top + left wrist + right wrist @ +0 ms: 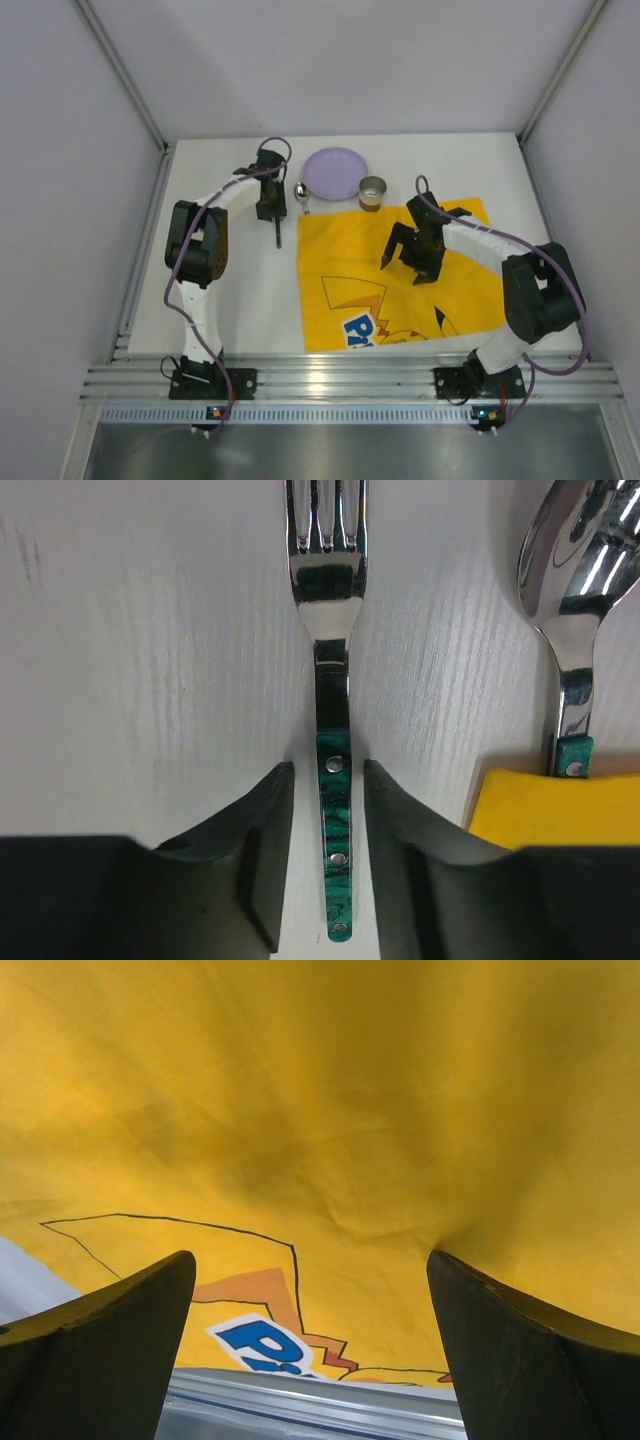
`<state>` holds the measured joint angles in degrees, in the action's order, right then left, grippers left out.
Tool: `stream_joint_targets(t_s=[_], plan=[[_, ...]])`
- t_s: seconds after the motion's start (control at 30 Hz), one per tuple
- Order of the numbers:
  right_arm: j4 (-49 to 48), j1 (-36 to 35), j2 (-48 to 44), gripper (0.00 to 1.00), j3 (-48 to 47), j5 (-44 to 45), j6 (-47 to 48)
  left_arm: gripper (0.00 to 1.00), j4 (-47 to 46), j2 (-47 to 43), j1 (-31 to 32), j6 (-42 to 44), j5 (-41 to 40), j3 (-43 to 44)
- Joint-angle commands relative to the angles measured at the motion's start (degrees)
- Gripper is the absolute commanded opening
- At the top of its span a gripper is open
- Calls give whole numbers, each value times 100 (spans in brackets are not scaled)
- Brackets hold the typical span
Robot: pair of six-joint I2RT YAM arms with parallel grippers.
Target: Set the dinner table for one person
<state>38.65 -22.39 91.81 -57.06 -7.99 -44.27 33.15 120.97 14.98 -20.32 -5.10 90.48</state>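
A fork (278, 236) with a green marbled handle lies on the white dinner table (255, 300), left of the yellow placemat (350, 270). My left gripper (270, 205) is down over it. In the left wrist view the fork (332, 680) runs straight between the jaws of that gripper (329, 780). The jaws stand close on either side of the handle, with a thin gap showing on each side. My right gripper (403, 270) hovers over the placemat (330, 1110). Its jaws (310, 1257) are wide open with nothing between them.
A spoon (301, 196) with a matching green handle lies right of the fork, its handle running under the placemat. A purple plate (335, 172) and a small metal can (372, 192) stand at the back. Grey walls enclose the table.
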Motion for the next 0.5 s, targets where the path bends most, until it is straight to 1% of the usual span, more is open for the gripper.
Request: stream_joint_targets(t_s=[0.0,0.03,0.1,0.13,0.3,0.47], plan=[[19,-37,-190,100,-60,34,138,31,139,322,57,1,-237,242],[19,-37,-190,100,-60,8,147,18,148,348,57,1,-237,251],[11,-46,-129,100,-60,-27,156,2,174,392,57,10,-245,260],[11,-55,-85,100,-60,-45,156,0,244,375,57,1,-333,251],[-7,-283,188,100,-112,-115,103,0,271,-72,40,107,-632,23],[-375,-696,451,100,-25,-334,-195,0,491,-933,-22,160,-685,-153]])
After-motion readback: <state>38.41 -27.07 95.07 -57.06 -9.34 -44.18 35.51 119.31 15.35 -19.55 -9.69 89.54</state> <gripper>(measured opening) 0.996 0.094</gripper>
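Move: The fork lies between the left hand's half-closed fingers, which stand either side of its green handle; its middle is about 3 cm ahead, straight in line and 1 cm below. The spoon is some 9 cm to the right and 3 cm ahead, the yellow cloth's far left corner about 6 cm right and 1 ahead, the plate roughly 18 right and 14 ahead. From the right hand, the fork lies about 38 cm left, 17 ahead and 4 below. The left fingers shut on the upper part of the fork's handle and pinch it from both sides, the hand edging barely 1 cm forward. Then it turns back, drawing the held fork about 2 cm left and back, rising only slightly, away from the spoon and cloth. The open right hand sets off late over the yellow cloth, some 3 cm left and back, sinking 1.5 cm. ##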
